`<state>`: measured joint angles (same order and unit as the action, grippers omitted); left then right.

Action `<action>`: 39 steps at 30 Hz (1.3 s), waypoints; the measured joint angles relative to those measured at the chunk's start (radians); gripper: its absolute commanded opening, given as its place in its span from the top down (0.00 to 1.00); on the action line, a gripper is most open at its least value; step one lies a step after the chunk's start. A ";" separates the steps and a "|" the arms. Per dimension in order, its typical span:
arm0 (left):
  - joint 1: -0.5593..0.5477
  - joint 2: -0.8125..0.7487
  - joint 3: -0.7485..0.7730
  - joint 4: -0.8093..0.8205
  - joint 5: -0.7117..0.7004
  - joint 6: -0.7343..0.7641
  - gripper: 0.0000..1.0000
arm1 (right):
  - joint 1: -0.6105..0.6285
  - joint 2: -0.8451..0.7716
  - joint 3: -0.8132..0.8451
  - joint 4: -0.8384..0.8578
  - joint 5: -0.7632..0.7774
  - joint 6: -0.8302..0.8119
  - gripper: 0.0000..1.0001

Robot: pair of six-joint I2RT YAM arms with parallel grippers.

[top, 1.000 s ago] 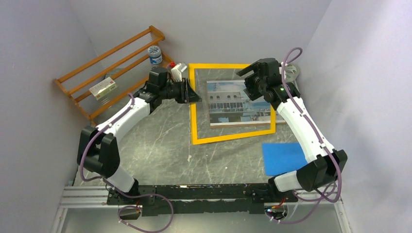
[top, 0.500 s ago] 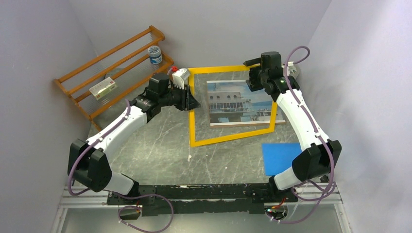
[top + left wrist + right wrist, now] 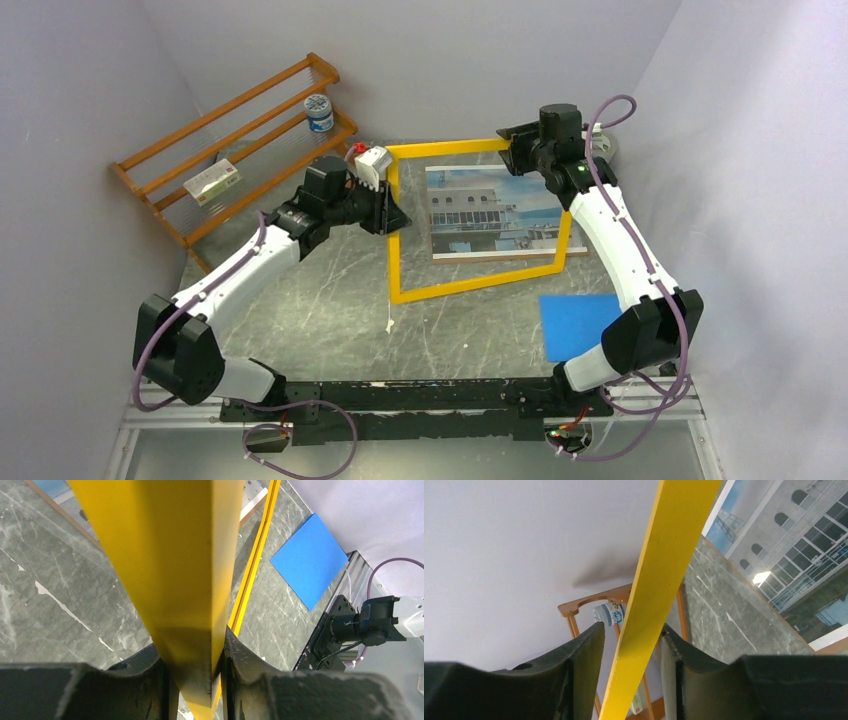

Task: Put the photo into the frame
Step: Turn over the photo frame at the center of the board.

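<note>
The frame (image 3: 470,283) is a large yellow rectangle, held tilted above the table over the photo (image 3: 490,212). The photo shows a white building and blue sky and lies flat, seen through the frame's opening. My left gripper (image 3: 392,210) is shut on the frame's left bar (image 3: 170,555), both fingers pressed against it (image 3: 195,665). My right gripper (image 3: 510,148) straddles the top bar near the far right corner. In the right wrist view that bar (image 3: 664,565) passes between the fingers (image 3: 631,645), with a gap on the left side. The photo (image 3: 784,550) shows below.
An orange slatted rack (image 3: 235,140) stands at the back left with a small jar (image 3: 318,112) and a flat packet on it. A blue sheet (image 3: 585,325) lies on the table at the right, near the right arm's base.
My right gripper has swung over to the frame's top bar and its jaws have narrowed around it. The left arm has shifted the frame's left edge slightly.
</note>
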<state>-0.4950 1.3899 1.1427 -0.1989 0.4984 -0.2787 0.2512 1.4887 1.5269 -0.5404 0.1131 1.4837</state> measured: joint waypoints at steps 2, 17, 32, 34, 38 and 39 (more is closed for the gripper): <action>0.000 -0.013 -0.011 0.003 0.000 0.003 0.97 | 0.000 0.000 -0.002 0.010 -0.003 0.003 0.62; 0.000 -0.087 -0.074 0.024 -0.025 0.008 0.22 | 0.002 -0.067 -0.090 0.079 -0.048 0.064 0.86; 0.002 -0.313 0.059 -0.297 0.063 0.075 0.15 | -0.003 -0.290 -0.069 0.083 -0.038 -0.050 0.87; 0.002 -0.315 0.128 -0.326 0.069 0.083 0.15 | -0.003 -0.288 -0.061 0.090 -0.048 -0.087 0.87; 0.002 -0.316 0.231 -0.341 0.059 0.075 0.13 | -0.005 -0.270 -0.052 0.123 -0.105 -0.159 0.87; 0.002 -0.314 0.249 -0.342 0.049 0.071 0.12 | -0.006 -0.263 -0.050 0.133 -0.129 -0.175 0.87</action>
<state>-0.4927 1.0756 1.3922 -0.5407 0.5472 -0.2077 0.2451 1.2259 1.4765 -0.4072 -0.0158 1.3087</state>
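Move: The photo frame's far bar runs between the right hand's still-open fingers; its left bar is still held in the left hand. The photo lies flat on the table, from the right hand about 6 cm back, 1 cm left and some 28 cm below. From the left hand, it is about 7 cm ahead, 21 cm right and 22 cm below. Right pinches the far bar, left lets go, then both draw up and back, right about 11 cm up. ##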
